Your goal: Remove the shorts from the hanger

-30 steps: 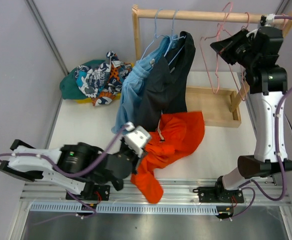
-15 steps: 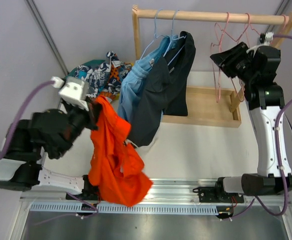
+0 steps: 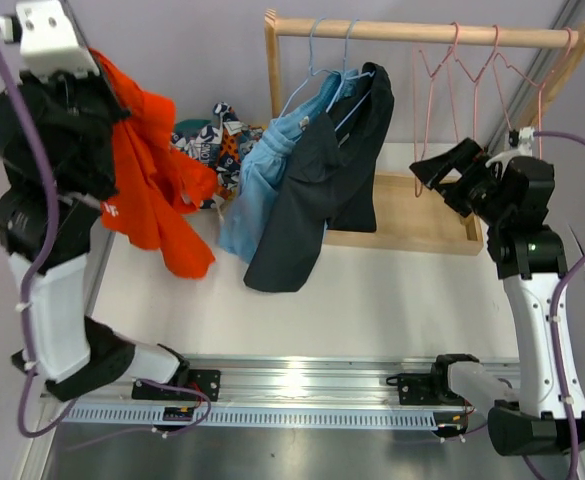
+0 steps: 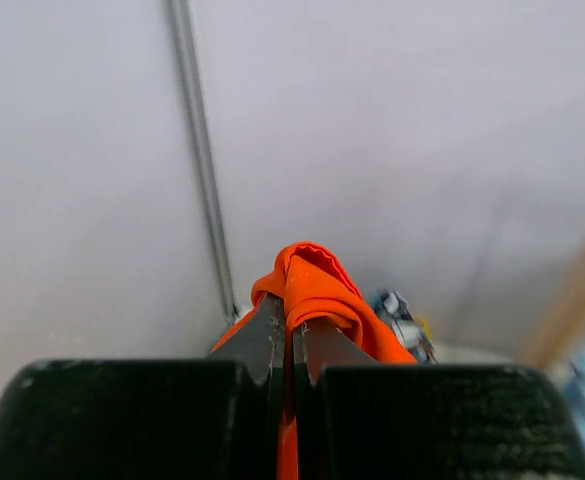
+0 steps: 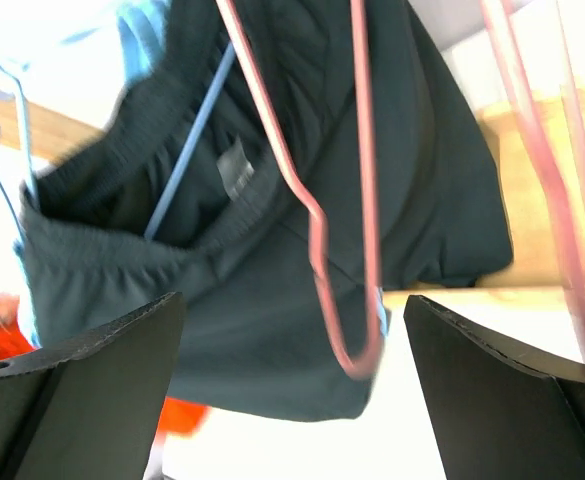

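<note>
My left gripper [image 3: 102, 75] is raised high at the far left, shut on the bright orange shorts [image 3: 152, 185], which hang down from it; in the left wrist view the orange cloth [image 4: 317, 290] is pinched between the closed fingers. The black shorts [image 3: 327, 170] and the light blue shorts [image 3: 262, 175] hang on blue hangers [image 3: 322, 60] from the wooden rail [image 3: 422, 32]. The dark green and patterned shorts [image 3: 207, 140] lie piled at the back left. My right gripper [image 3: 434, 170] is open and empty beside empty pink hangers [image 3: 452, 90], one of which shows between its fingers [image 5: 342, 250].
The rack's wooden base tray [image 3: 427, 215] lies under the rail at the back right. Grey walls close in on the left and behind. The metal mounting rail [image 3: 302, 385] runs along the near edge.
My left arm has swung up and to the far left, lifting the orange shorts off the table front. My right gripper has dropped lower and away from the pink hangers.
</note>
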You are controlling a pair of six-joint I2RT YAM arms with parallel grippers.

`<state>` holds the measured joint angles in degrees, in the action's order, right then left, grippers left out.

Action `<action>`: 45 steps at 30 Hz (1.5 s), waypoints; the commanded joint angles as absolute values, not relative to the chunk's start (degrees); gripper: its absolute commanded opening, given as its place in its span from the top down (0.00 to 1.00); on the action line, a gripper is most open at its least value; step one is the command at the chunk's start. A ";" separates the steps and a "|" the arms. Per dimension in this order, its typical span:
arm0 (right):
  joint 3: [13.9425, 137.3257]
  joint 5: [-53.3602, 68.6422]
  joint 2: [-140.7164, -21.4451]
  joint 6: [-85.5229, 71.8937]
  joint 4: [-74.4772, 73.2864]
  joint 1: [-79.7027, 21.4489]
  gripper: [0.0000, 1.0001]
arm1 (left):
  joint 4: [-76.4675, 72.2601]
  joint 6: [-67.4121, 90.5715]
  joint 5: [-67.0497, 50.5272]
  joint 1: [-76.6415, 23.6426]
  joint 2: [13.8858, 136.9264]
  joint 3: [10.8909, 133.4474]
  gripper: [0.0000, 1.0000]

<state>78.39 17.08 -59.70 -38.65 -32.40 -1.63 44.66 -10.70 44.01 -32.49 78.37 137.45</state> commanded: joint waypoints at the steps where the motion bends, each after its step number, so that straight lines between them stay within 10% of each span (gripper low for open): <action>1: 72.53 20.38 -55.64 -36.82 -29.19 -1.23 0.01 | 30.03 -13.72 31.96 -21.82 84.27 143.27 1.00; 13: 49.94 27.86 -47.38 -36.48 -17.40 -4.92 0.01 | -1.49 -0.48 17.42 -5.37 105.46 149.50 1.00; 25: 46.84 28.74 -41.41 -35.42 -9.84 -8.35 0.01 | -6.10 14.84 6.78 -0.18 115.04 115.24 0.98; 28: 48.16 28.83 -39.82 -35.07 -10.11 -8.61 0.01 | -0.28 18.01 3.44 -0.18 117.42 113.30 0.82; 30: 49.39 28.74 -38.41 -35.07 -10.63 -8.61 0.01 | 6.93 20.29 3.34 -0.18 117.68 112.68 0.30; 32: 50.53 28.65 -37.19 -35.33 -11.95 -8.79 0.01 | 9.22 21.70 2.99 1.40 116.37 109.43 0.01; 45: 69.33 28.30 -42.61 -37.36 -10.03 -13.08 0.01 | 21.96 21.01 0.44 1.23 84.84 96.77 0.01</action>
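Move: The left hand holds the red shorts high up; the pile of teal and patterned shorts on the yellow bin is about 30 cm straight ahead of it and some 50 cm below. To that hand's right hang the light blue shorts, roughly 14 cm ahead, 20 cm right and 34 cm down, with the black shorts about 12 cm farther right. From the open right hand the black shorts are some 8 cm ahead, 18 cm left and 11 cm lower; a bare pink hanger is about 6 cm ahead, 2 cm left and 8 cm above. The left hand swings the held red shorts fast forward over the bin, about 37 cm out and rising slightly at first, then plunges some 45 cm with the fingers tipping down and its left side rolling lower, opens wide on the way down to let go of the shorts over the pile, and starts back up and towards its base. Meanwhile the right hand, still wide open and empty, sinks about 13 cm, edging back and left while turning counter-clockwise, then climbs past its starting height, fingers tilting up, as it keeps drawing back from the rack. ##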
